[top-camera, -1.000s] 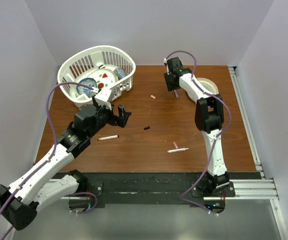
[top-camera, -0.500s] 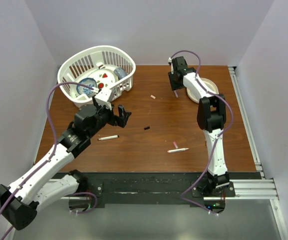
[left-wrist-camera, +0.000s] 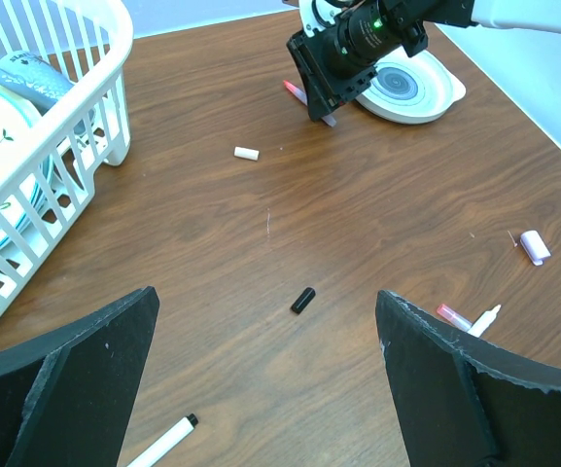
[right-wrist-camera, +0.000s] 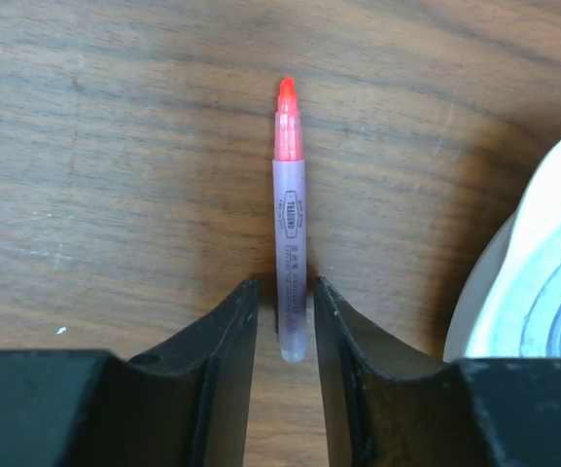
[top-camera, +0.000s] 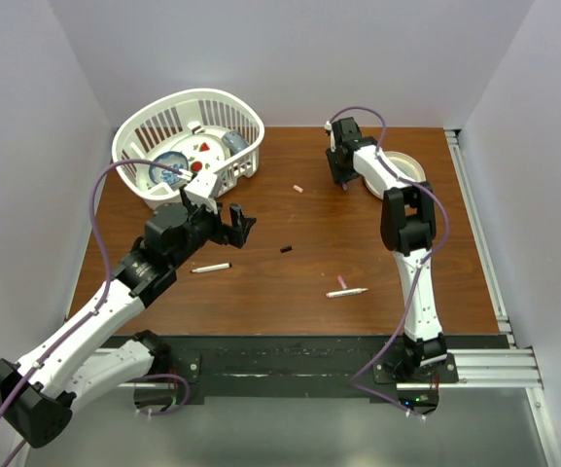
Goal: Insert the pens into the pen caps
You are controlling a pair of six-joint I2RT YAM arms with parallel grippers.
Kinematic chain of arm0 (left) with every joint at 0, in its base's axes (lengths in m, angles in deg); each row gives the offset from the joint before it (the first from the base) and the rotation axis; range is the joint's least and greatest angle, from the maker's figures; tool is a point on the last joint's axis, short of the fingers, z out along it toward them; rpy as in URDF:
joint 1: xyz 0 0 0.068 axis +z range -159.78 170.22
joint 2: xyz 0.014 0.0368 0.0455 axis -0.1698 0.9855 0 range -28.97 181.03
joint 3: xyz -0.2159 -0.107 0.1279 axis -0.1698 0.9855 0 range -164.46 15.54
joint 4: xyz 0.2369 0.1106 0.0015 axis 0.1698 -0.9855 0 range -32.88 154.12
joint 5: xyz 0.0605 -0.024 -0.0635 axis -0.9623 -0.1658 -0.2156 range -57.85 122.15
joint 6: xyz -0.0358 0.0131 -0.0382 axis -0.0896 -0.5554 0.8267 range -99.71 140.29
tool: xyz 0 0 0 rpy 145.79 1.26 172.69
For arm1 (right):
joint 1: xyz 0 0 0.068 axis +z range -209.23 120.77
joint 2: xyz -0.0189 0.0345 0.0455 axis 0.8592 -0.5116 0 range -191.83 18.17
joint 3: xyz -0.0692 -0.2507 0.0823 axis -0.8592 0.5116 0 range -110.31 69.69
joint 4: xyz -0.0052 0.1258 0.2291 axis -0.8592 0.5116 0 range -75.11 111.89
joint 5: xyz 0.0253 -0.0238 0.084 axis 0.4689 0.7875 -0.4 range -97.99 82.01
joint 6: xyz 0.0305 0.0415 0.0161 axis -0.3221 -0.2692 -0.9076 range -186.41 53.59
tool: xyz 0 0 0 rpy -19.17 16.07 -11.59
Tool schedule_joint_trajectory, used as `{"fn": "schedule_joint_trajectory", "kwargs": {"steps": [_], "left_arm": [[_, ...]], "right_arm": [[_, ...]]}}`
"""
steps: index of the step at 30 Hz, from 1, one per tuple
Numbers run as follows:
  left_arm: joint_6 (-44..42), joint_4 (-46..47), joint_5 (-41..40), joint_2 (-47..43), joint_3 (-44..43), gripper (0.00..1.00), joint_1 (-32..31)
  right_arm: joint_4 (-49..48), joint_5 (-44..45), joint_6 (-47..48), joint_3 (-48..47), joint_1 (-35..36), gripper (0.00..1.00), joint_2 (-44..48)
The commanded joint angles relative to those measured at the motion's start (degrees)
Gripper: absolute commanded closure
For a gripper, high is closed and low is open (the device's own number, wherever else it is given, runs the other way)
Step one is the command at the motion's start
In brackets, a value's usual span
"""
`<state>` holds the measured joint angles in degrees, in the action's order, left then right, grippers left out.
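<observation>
A lilac pen (right-wrist-camera: 290,233) with an orange-red tip lies on the table at the far right, its blunt end between the jaws of my right gripper (right-wrist-camera: 286,292) (top-camera: 339,181). The jaws stand close on either side of the pen with a thin gap each side. My left gripper (left-wrist-camera: 265,370) (top-camera: 229,226) hovers wide open and holds nothing. Below it lie a black pen cap (left-wrist-camera: 303,300) (top-camera: 286,249) and a white pen (left-wrist-camera: 161,444) (top-camera: 210,268). A pale pink cap (left-wrist-camera: 247,153) (top-camera: 298,189) lies further back. Another white pen (top-camera: 346,292) and a pinkish cap (top-camera: 341,281) (left-wrist-camera: 534,246) lie at the front right.
A white basket (top-camera: 244,110) (left-wrist-camera: 115,58) with dishes stands at the back left. A white round dish (top-camera: 411,167) (right-wrist-camera: 552,243) sits just right of my right gripper. The table's right edge runs along a metal rail (top-camera: 479,253).
My right gripper has shifted slightly over the lilac pen and its jaws have narrowed around the barrel. The left arm has not moved.
</observation>
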<state>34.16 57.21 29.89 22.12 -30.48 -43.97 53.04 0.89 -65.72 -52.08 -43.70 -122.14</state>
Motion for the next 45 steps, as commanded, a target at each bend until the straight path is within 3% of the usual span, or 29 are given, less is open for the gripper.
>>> {"fn": "schedule_joint_trajectory", "kwargs": {"steps": [1,6,7,8,12,15,19,24,30,31,40,45], "left_arm": [[-1.4,2.5,0.0,-1.1,0.2,0.02,-0.3],[-1.5,3.3,0.0,-1.8,0.8,0.03,-0.3],[-1.5,3.4,0.1,-1.9,0.9,0.04,-0.3],[-1.6,3.3,0.3,-1.8,0.9,0.04,-0.3],[-0.4,1.0,3.8,0.4,-0.6,0.13,-0.3],[5.1,-0.5,4.7,1.4,-1.6,0.18,-0.3],[13.4,2.3,9.5,-0.6,0.2,0.19,-0.3],[17.3,4.4,10.6,-3.5,0.8,0.19,-0.2],[22.7,4.9,11.6,-2.0,-2.1,0.21,-0.2],[23.8,5.1,11.7,-1.6,-2.4,0.22,-0.2],[27.0,13.1,14.3,0.4,-0.5,0.29,-0.2],[26.8,13.8,14.8,1.3,-0.6,0.41,-0.2]], "right_arm": [[0.8,-1.6,-0.2,2.1,-0.3,0.70,0.7],[0.5,-4.8,-2.1,4.4,-0.3,0.88,1.5],[0.6,-5.2,-2.5,4.5,-0.3,0.98,1.8],[0.6,-5.5,-2.9,4.6,-0.3,1.00,2.4],[-1.6,-10.8,-5.9,8.9,0.0,1.00,9.2],[-6.4,-12.0,-9.9,16.8,2.0,1.00,19.1],[-14.1,-14.2,-17.1,27.7,6.3,1.00,31.4],[-23.4,-24.0,-26.2,42.7,13.3,1.00,47.6],[-36.4,-27.2,-34.1,59.0,20.8,1.00,63.6],[-40.3,-27.9,-35.3,60.8,21.5,1.00,65.2],[-45.0,-27.5,-37.3,65.5,27.6,1.00,71.5],[-46.9,-27.9,-38.3,65.7,28.9,1.00,71.4]]}}
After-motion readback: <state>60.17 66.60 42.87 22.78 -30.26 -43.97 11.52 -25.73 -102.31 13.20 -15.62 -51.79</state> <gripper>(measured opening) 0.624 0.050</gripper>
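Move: Between the right hand's half-open fingers, practically at table height, lies the pink-tipped pen, its middle about 4 cm ahead and 1 cm left. From that hand the white lid is level, 14 cm right, and the small white cap 13 cm left, 2 cm back. From the raised left hand the pen lies some 31 cm forward, 27 cm right and 24 cm below; the black cap, equally low, is 6 cm ahead, 12 cm right. Closing on the pen near its blunt end, the right fingers pinch it, then carry it back, up and left, roughly 45 cm in all, to the left gripper, while the wrist swings the fingers from steeply down to nearly level, pointing left. Meanwhile the left hand shifts about 5 cm right, rises 4 cm, rolls its left side down some 25 degrees and partly closes its fingers, without visibly touching the pen. ##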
